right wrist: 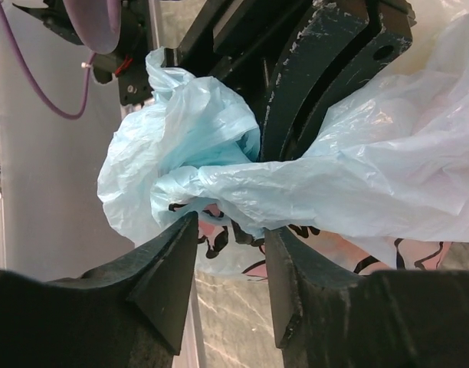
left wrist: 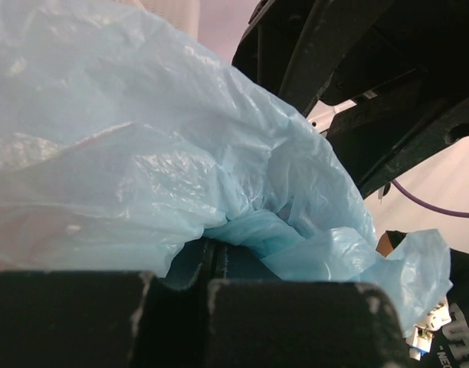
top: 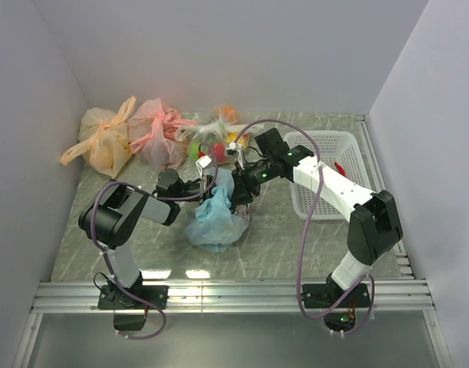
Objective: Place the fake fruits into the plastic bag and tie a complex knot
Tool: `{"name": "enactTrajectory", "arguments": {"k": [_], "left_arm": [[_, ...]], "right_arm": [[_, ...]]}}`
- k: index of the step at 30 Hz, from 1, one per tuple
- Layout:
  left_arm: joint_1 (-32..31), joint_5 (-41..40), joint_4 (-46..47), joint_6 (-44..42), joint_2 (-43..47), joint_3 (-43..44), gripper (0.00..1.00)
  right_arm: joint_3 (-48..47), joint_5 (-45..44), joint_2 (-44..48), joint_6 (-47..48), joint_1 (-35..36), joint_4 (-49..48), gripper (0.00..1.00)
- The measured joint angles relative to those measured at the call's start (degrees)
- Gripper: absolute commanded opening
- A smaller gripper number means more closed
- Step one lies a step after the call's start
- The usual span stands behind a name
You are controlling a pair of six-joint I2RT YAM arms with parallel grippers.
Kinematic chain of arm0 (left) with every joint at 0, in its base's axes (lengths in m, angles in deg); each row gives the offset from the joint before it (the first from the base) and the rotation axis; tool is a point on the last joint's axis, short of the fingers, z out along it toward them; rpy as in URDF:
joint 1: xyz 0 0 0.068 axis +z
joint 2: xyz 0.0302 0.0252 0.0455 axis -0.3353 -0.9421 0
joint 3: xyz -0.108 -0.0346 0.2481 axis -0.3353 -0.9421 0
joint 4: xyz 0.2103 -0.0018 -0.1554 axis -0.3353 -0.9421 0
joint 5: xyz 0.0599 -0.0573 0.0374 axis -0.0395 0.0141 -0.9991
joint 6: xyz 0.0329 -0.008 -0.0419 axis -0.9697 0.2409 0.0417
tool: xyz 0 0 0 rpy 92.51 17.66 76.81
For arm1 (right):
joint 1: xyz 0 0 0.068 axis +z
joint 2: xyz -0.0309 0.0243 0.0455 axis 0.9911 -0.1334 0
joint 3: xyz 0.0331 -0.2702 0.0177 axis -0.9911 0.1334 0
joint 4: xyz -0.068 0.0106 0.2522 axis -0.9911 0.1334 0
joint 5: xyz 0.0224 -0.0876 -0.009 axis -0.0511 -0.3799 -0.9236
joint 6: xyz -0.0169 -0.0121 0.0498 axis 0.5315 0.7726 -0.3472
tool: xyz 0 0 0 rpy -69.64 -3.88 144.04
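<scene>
The light blue plastic bag [top: 216, 221] sits bunched on the table between both arms, its neck pulled upward. My left gripper [top: 206, 184] reaches in from the left and is shut on nothing; the bag [left wrist: 219, 176] is wrapped around its fingers [left wrist: 214, 259]. My right gripper [top: 239, 195] comes in from the right. Its jaws [right wrist: 229, 227] stand apart, with a twisted strand of the bag [right wrist: 296, 188] lying across the fingertips [right wrist: 181, 245]. A bunched wad of plastic [right wrist: 196, 146] sits beyond; I cannot tell if it is a knot. No fake fruits show inside the bag.
A white basket [top: 326, 144] stands at the right with a red piece [top: 339, 167] in it. An orange bag [top: 104, 142] and a pink bag [top: 159, 134] lie at the back left. A clear bag [top: 211, 136] with coloured fruits lies by the back wall.
</scene>
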Motion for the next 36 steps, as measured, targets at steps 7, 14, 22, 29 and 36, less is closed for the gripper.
{"name": "enactTrajectory", "arguments": {"k": [7, 14, 22, 29, 36], "left_arm": [[-0.11, 0.02, 0.00, 1.31, -0.48, 0.02, 0.00], [-0.50, 0.00, 0.00, 1.29, -0.63, 0.20, 0.01], [-0.50, 0.00, -0.04, 1.31, -0.61, 0.35, 0.02], [0.42, -0.66, -5.68, -3.52, 1.62, -0.07, 0.21], [6.47, -5.60, -38.73, -27.17, 18.29, 1.29, 0.35]], "right_arm": [[0.00, -3.63, 0.00, -0.33, 1.51, -1.27, 0.45], [0.00, -7.06, 0.00, -1.11, 2.34, -2.54, 0.43], [0.33, -10.29, 0.00, 1.18, 3.30, -2.71, 0.29], [0.35, -10.62, 0.68, 2.80, 3.41, -2.95, 0.00], [0.28, -9.86, 1.14, 5.07, 3.89, -3.67, 0.00]]}}
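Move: The right hand, its fingers open, is nearly on the bunched neck of the blue plastic bag: some 1 cm ahead, 1 cm to its left and 2 cm lower. From that hand, the fruit-filled bag body lies about 10 cm back, 5 cm left and 11 cm below, and the clear fruit bag some 17 cm ahead, 4 cm left and 12 cm below. The left hand already pinches the bunch; the stretch the right goes for is about 2 cm to its right, 1 cm back and 1 cm lower. Down, forward and a little left, the right hand creeps about 2 cm into the bunched neck, rolling some 10 degrees, then shuts on the plastic beside the left fingertips and lifts about 1 cm. Only once it is closing does the left hand open partway and pull away left and forward, some 5 cm, rising slightly and swinging counter-clockwise. ##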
